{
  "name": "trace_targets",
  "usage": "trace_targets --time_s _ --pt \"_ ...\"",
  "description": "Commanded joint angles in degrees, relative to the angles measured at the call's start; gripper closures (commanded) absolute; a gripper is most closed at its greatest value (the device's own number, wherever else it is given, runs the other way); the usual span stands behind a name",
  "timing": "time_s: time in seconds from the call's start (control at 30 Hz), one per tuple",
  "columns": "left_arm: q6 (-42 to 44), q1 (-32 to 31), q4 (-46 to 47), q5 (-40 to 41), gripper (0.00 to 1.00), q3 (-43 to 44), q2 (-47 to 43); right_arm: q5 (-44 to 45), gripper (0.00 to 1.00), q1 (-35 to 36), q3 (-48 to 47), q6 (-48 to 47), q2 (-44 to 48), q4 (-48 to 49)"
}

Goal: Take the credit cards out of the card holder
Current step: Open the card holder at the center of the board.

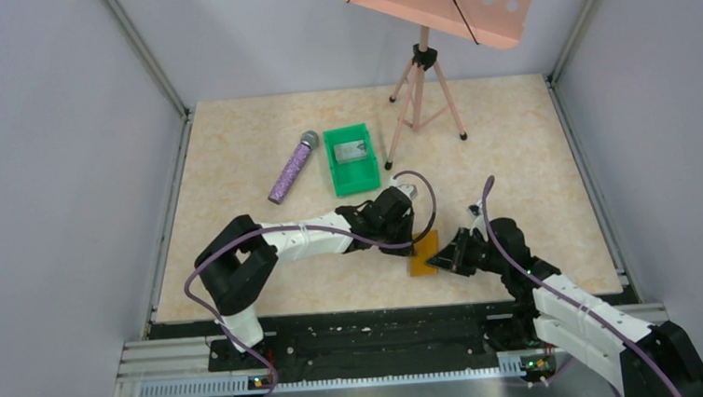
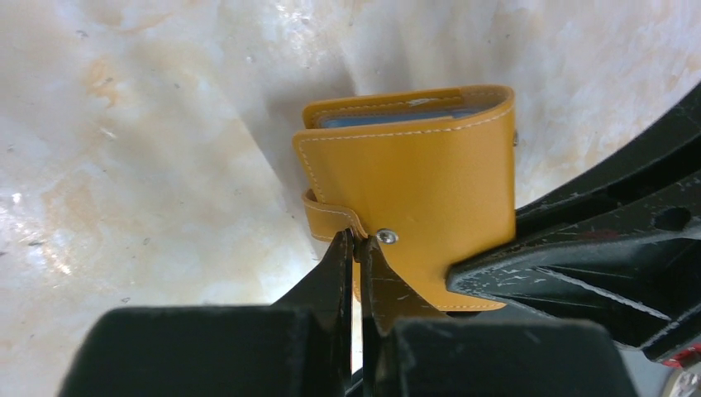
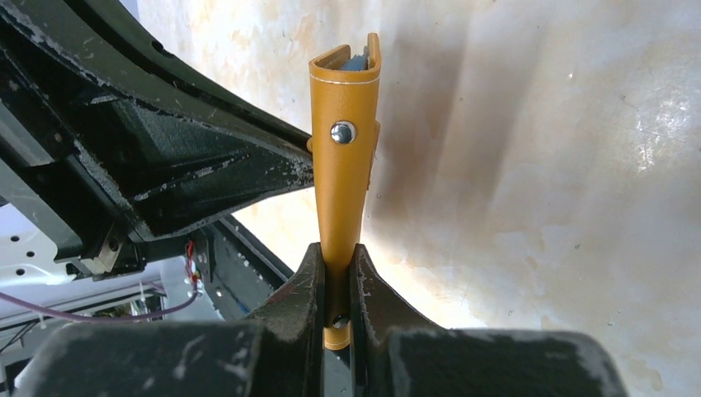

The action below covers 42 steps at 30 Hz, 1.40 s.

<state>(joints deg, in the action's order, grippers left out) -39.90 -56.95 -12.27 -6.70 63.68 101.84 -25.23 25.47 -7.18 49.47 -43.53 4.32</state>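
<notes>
The tan-brown card holder (image 1: 423, 252) is folded shut and held just above the table between both grippers. My right gripper (image 3: 337, 256) is shut on its edge, with the holder (image 3: 343, 165) roughly flat. My left gripper (image 2: 357, 240) is shut, its tips pinching the clasp tab (image 2: 331, 217) beside the metal snap (image 2: 386, 237). Pale blue-grey pockets (image 2: 397, 118) show at the holder's far open edge (image 2: 413, 182); no credit cards can be told apart inside. A silvery-grey card (image 1: 352, 150) lies in the green bin.
The green bin (image 1: 339, 173) stands behind the left arm, with a purple glitter microphone (image 1: 291, 167) to its left. A pink music stand on a tripod (image 1: 426, 90) rises at the back. Grey walls enclose the table on three sides.
</notes>
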Motion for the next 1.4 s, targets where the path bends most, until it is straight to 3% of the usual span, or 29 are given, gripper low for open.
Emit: trace_targets --time_s 0.0,0.33,0.67,0.87,1.2,1.3,1.37 --pt "1.39 0.10 -1.82 4.79 1.00 0.75 -3.17 -1.00 1.00 1.07 -2.36 -1.50 2.00 2.01" --pt "0.13 0.22 -3.85 8.56 1.00 -2.42 -7.37 -0.39 0.99 0.99 -2.76 -3.99 -1.52 1.86" --pt "-4.95 0.17 1.20 4.07 1.00 -9.50 -11.22 8.94 0.58 0.96 -11.58 -9.07 -4.34 -11.90" --pt "-8.72 0.43 4.80 3.06 1.00 -12.60 -13.13 12.73 0.48 1.85 -15.57 -9.56 -3.91 -19.48" --pt "-15.00 2.12 11.79 1.36 1.00 -20.46 -17.65 27.59 0.48 17.05 -18.82 -6.45 -7.99 -19.52" --pt "-15.76 2.20 13.66 1.24 1.00 -22.20 -18.08 34.55 0.44 22.50 -21.56 -6.06 -11.28 -20.77" --pt "-16.21 2.19 13.87 1.41 1.00 -23.17 -18.17 38.60 0.35 25.68 -23.36 -5.68 -14.30 -21.89"
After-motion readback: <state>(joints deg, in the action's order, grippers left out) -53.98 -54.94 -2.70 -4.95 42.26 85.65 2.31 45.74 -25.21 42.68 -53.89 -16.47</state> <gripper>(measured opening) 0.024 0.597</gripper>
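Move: The card holder, its spine in the right fingers and its strap in the left, has its middle about 3 cm to the right of the left hand, level fore and aft and some 1 cm below. From the right hand that middle lies about 3 cm ahead, 2 cm left and 1 cm lower. The green box stands about 26 cm ahead of and 14 cm left of the left hand; the purple microphone is equally far out, 29 cm left. The strap, still pinched in the shut left fingers, is drawn left about 6 cm, first with a small rise and forward swing, then some 2 cm back, the hand turning counter-clockwise about 15 degrees. The right hand first holds the spine, dips slightly, opens to let go, swings about 3 cm forward and up, then returns, rolling its left side down 25 degrees to hover open at the holder's near side. ##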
